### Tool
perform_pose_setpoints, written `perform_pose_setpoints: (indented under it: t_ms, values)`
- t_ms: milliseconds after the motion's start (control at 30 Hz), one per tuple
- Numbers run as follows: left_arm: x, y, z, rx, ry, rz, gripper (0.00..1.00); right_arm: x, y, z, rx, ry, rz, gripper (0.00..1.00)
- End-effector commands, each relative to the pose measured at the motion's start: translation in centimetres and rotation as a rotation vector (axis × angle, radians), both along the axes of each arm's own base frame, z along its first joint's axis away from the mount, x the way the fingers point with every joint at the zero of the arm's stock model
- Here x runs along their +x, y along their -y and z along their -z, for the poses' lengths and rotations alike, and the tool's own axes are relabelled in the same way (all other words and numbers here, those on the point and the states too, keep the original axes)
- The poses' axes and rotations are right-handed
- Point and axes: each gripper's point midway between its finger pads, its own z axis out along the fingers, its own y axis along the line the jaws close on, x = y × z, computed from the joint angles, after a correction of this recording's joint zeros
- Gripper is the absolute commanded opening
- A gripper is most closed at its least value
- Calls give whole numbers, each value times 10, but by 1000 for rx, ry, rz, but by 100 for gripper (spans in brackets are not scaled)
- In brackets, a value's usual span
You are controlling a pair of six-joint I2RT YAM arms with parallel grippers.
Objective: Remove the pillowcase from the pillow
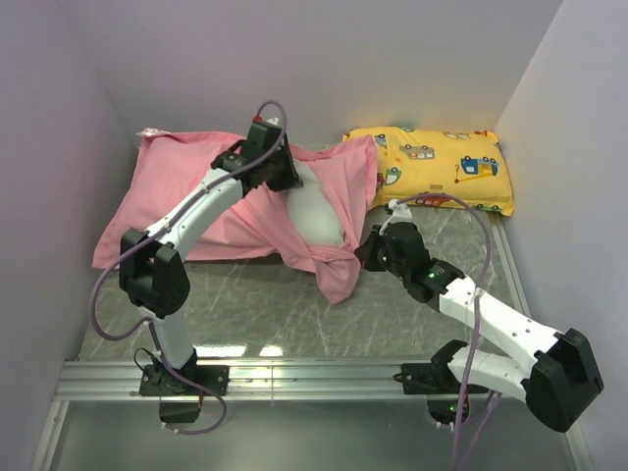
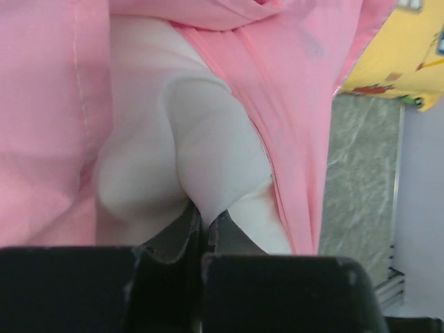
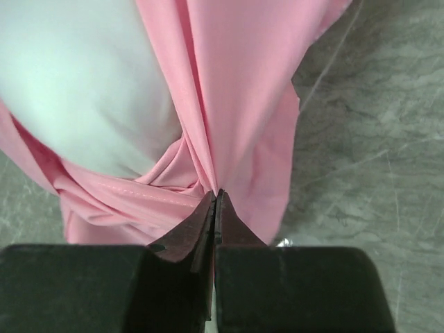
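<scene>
The pink pillowcase (image 1: 177,206) lies crumpled at the back left, its open end pulled back from the white pillow (image 1: 319,211), which bulges out in the middle. My left gripper (image 1: 289,177) reaches over the pillow's far side. In the left wrist view it (image 2: 203,216) is shut on a pinched fold of the white pillow (image 2: 201,139), with the pillowcase (image 2: 291,90) draped on both sides. My right gripper (image 1: 361,253) sits at the near right end of the fabric. In the right wrist view it (image 3: 216,195) is shut on gathered folds of the pillowcase (image 3: 236,97), beside the bare pillow (image 3: 76,83).
A yellow vehicle-print pillow (image 1: 437,167) lies at the back right against the wall, and its edge shows in the left wrist view (image 2: 395,62). Grey marbled tabletop (image 1: 265,304) runs between the pillow and the metal rail (image 1: 294,378) at the front. Pale walls close in both sides.
</scene>
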Motion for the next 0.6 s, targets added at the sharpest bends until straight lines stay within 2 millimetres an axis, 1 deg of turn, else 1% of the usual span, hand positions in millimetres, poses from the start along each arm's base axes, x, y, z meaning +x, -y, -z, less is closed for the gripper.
perform_pose_setpoints:
  t_ms: [0,33,67,100,133,167,267,333,367,400,433,467,500,533,567]
  values:
    - [53,-40,-91,-116,231,-118,0,-19,27,49,-139,-130,54,0]
    - [54,-41,-97,-137,234,-112,0,-19,28,54,-144,-139,59,0]
    - [57,-49,-99,-155,232,-120,0,-18,28,63,-154,-153,60,0]
    - [58,-51,-103,-178,238,-117,0,-18,27,66,-153,-160,60,0]
    - [56,-50,-107,-213,228,-98,0,-18,25,69,-150,-170,55,0]
    - [56,-54,-111,-220,232,-98,0,-18,24,75,-154,-185,54,0]
    - [50,-55,-113,-216,227,-77,0,-13,18,78,-142,-187,54,0]
    - [46,-56,-119,-256,230,-55,0,-7,19,78,-154,-176,68,0]
    - [49,-65,-122,-283,231,-61,0,-3,18,83,-171,-184,71,0]
    - [49,-67,-127,-340,217,-61,0,-1,19,86,-184,-189,79,0]
    - [45,-62,-135,-400,210,-3,0,1,16,87,-187,-195,73,0]
    - [50,-70,-139,-425,207,-11,0,1,13,94,-190,-210,63,0]
    - [51,-70,-141,-456,193,-7,0,1,9,96,-180,-215,55,0]
    - [50,-68,-152,-477,206,12,0,0,5,100,-176,-223,41,0]
    - [50,-68,-156,-489,208,16,0,1,0,98,-168,-217,36,0]
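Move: The white pillow's near-left body hangs below the left hand, which already grips its far end: its middle is about 7 cm back, 5 cm right and 10 cm down. From the right hand, already pinching the pillowcase edge, that middle lies roughly 8 cm ahead, 12 cm left and 5 cm lower. The pillowcase's loose tail is some 5 cm back, 7 cm left and 12 cm below the right hand; the yellow pillow lies about 18 cm ahead of it, 16 cm right and 9 cm down. The pillow's gripped far end is drawn left and up about 5 cm and 4 cm by the left hand, away from the yellow pillow, with the wrist rolling some 20 degrees, its left side going down. The right hand, still pinching the pillowcase edge, sinks about 5 cm while easing forward and a little left; both grippers stay shut. ##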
